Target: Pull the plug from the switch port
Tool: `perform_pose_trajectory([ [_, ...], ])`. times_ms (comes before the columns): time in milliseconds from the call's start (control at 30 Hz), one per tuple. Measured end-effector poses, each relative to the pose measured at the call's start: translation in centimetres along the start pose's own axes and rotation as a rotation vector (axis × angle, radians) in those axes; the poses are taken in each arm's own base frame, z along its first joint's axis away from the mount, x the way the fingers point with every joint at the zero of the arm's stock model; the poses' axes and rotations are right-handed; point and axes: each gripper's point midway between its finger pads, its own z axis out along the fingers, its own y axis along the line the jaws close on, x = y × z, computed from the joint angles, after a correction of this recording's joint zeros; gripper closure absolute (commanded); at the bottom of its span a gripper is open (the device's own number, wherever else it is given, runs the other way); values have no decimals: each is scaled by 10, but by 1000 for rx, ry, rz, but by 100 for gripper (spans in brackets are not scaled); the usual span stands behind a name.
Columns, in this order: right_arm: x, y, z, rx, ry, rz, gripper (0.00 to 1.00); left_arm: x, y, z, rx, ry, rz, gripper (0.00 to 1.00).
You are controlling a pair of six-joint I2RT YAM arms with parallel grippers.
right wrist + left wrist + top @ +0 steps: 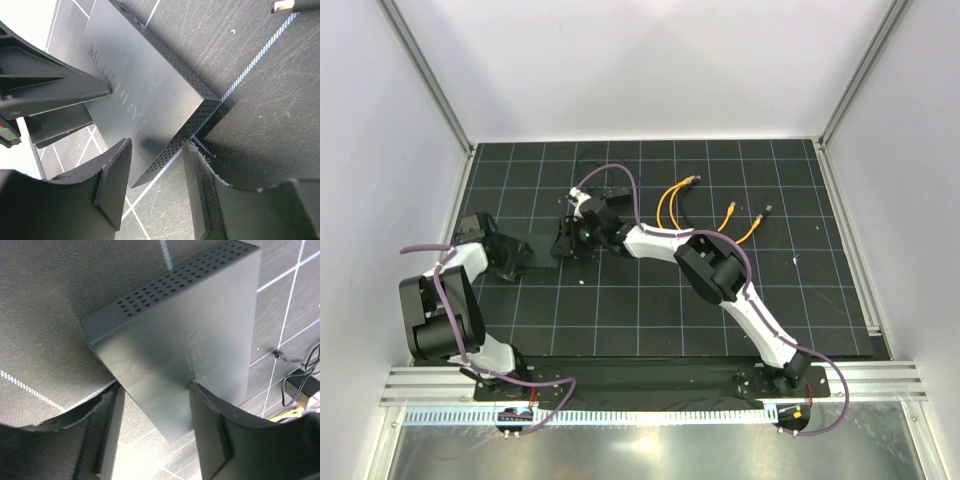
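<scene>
The switch point(542, 256) is a flat matte-black box on the gridded mat, between my two grippers. My left gripper point(155, 387) is open around one corner of the switch point(180, 330). In the right wrist view one of its fingers point(75, 92) lies on the lettered top face and the other sits below the edge. My right gripper point(157, 145) straddles the opposite corner of the switch point(145, 85). Its jaws stand apart, one over the top face and one beside the perforated side. The plug and the socket edge are hidden.
Several yellow cables point(670, 200) lie behind the right arm with their ends loose on the mat. One metal cable tip point(282, 5) shows close by. A thin black wire point(300, 375) curls to the right of the switch. White walls enclose the mat point(650, 320).
</scene>
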Motion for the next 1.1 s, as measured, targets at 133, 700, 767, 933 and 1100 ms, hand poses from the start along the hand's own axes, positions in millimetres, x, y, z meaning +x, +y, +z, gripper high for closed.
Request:
perform_pose_trajectory([
  [133, -2, -2, 0, 9, -6, -27, 42, 1, -1, -3, 6, -6, 32, 33],
  [700, 3, -33, -108, 256, 0, -95, 16, 55, -17, -97, 233, -85, 336, 1],
  [767, 8, -35, -138, 309, -12, -92, 10, 80, -25, -105, 281, -53, 422, 1],
  [933, 38, -52, -214, 448, -29, -54, 0, 152, -26, -110, 328, 67, 654, 0],
  [1100, 90, -75, -273, 530, -17, 16, 0, 193, -17, -107, 377, 139, 772, 0],
])
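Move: The switch box, its cables already out, lies between the grippers: its middle is about 4 cm ahead of the left hand and 1 cm to its right, and about 8 cm to the right hand's left and 1 cm back, slightly below both. From the right hand, the adapter's thin plug lies some 8 cm ahead and 1 cm right, the black adapter roughly 14 cm ahead and 15 cm right, a white scrap 11 cm back and 6 cm right. Let both grippers come free of the switch and spread them fully open. Ease the left one back off the near edge, lift it about 9 cm, then swing it right across the table and farther back, turning some 45 degrees clockwise and tilting its fingers outward. Draw the right gripper about 27 cm right, away from the box's right end and increasingly back, fingers dipping steeper. ##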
